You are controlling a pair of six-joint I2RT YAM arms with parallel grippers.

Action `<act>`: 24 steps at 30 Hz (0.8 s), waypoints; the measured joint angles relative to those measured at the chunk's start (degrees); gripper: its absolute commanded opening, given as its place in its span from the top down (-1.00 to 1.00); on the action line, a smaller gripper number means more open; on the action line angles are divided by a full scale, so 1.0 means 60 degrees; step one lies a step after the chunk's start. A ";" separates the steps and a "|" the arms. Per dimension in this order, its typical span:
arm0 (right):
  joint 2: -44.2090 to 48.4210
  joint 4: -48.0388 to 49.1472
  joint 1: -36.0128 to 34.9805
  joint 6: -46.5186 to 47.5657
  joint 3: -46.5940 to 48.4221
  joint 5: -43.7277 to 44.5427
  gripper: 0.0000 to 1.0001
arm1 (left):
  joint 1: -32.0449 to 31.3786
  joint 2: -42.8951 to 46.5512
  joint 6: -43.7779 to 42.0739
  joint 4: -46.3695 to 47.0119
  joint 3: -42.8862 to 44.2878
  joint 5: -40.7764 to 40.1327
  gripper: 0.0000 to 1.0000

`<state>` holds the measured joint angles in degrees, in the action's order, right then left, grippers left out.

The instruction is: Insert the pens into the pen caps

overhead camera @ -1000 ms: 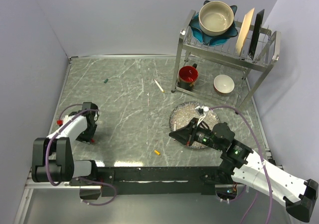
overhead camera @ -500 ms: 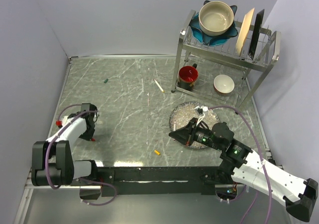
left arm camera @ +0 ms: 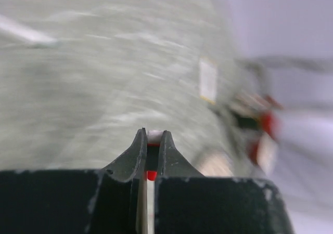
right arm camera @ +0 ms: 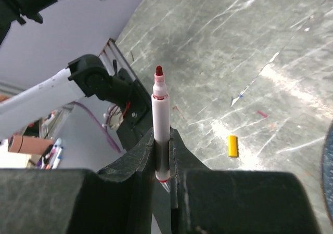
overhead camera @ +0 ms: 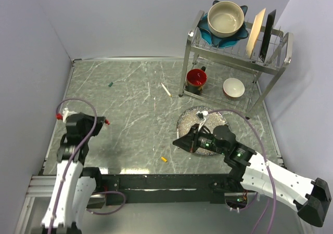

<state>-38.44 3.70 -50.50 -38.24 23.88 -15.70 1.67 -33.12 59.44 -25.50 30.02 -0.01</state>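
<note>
My right gripper (right arm camera: pixel 162 136) is shut on a white pen (right arm camera: pixel 160 109) whose red tip points up and away, toward the left arm. In the top view this gripper (overhead camera: pixel 180 142) hovers by the round plate. My left gripper (overhead camera: pixel 101 122) is lifted off the table at the left, shut on the red cap (overhead camera: pixel 106 122). In the blurred left wrist view, that cap (left arm camera: pixel 151 174) shows between the closed fingers of the gripper (left arm camera: pixel 153 135). A yellow cap (overhead camera: pixel 164 159) (right arm camera: pixel 233 146) lies near the front edge, a dark green cap (overhead camera: pixel 110 83) far left, and a second pen (overhead camera: pixel 166 90) near the rack.
A wire dish rack (overhead camera: pixel 270 54) stands at the back right with a bowl (overhead camera: pixel 226 17) on top, upright plates, a red mug (overhead camera: pixel 196 79) and a small bowl (overhead camera: pixel 233 87) beneath. A round glittery plate (overhead camera: pixel 191 120) lies under the right arm. Walls close in left and behind.
The left gripper closed on the red cap at the table and rose with it, the arm swinging up. The right gripper with its pen edged slightly left.
</note>
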 measured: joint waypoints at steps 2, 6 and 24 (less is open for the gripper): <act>-0.0288 0.0288 0.0000 -0.0007 0.0000 -0.0273 1.00 | 0.0000 0.0962 -0.0204 0.1005 -0.0477 0.1341 0.98; -0.1045 0.1366 -0.0047 -0.0182 -0.0004 -0.1071 1.00 | -0.0095 0.1759 -0.0222 0.2823 -0.1348 0.3705 0.98; -0.4175 0.4914 -0.2076 -0.0787 0.0623 -0.1483 1.00 | -0.0714 0.4393 0.1490 0.7012 -0.3468 0.6393 0.98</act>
<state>-63.48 33.19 -62.96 -42.96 27.62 -24.60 -2.61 -6.76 68.38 16.58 9.21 38.35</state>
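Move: The red-tipped pen, standing up out of the right fingers, lies about 31 cm to the right of the left hand, some 10 cm nearer the base and 4 cm higher. The red cap in the left fingers lies about 31 cm to the right hand's left and 12 cm farther out, some 3 cm lower. From the right hand, the yellow cap lies on the table 6 cm left, 1 cm ahead and 19 cm down; the speckled plate's middle is 16 cm ahead, 13 cm right and equally low. The red cap, still pinched in the left fingers, is carried towards the pen, about 12 cm right and some 10 cm up, drawing back 8 cm as well, while the wrist tips its fingers up and swings them clockwise, each roughly 40 degrees. Meanwhile the right hand keeps its grip on the pen and brings it some 9 cm left and 5 cm back, turning about 20 degrees counter-clockwise. ##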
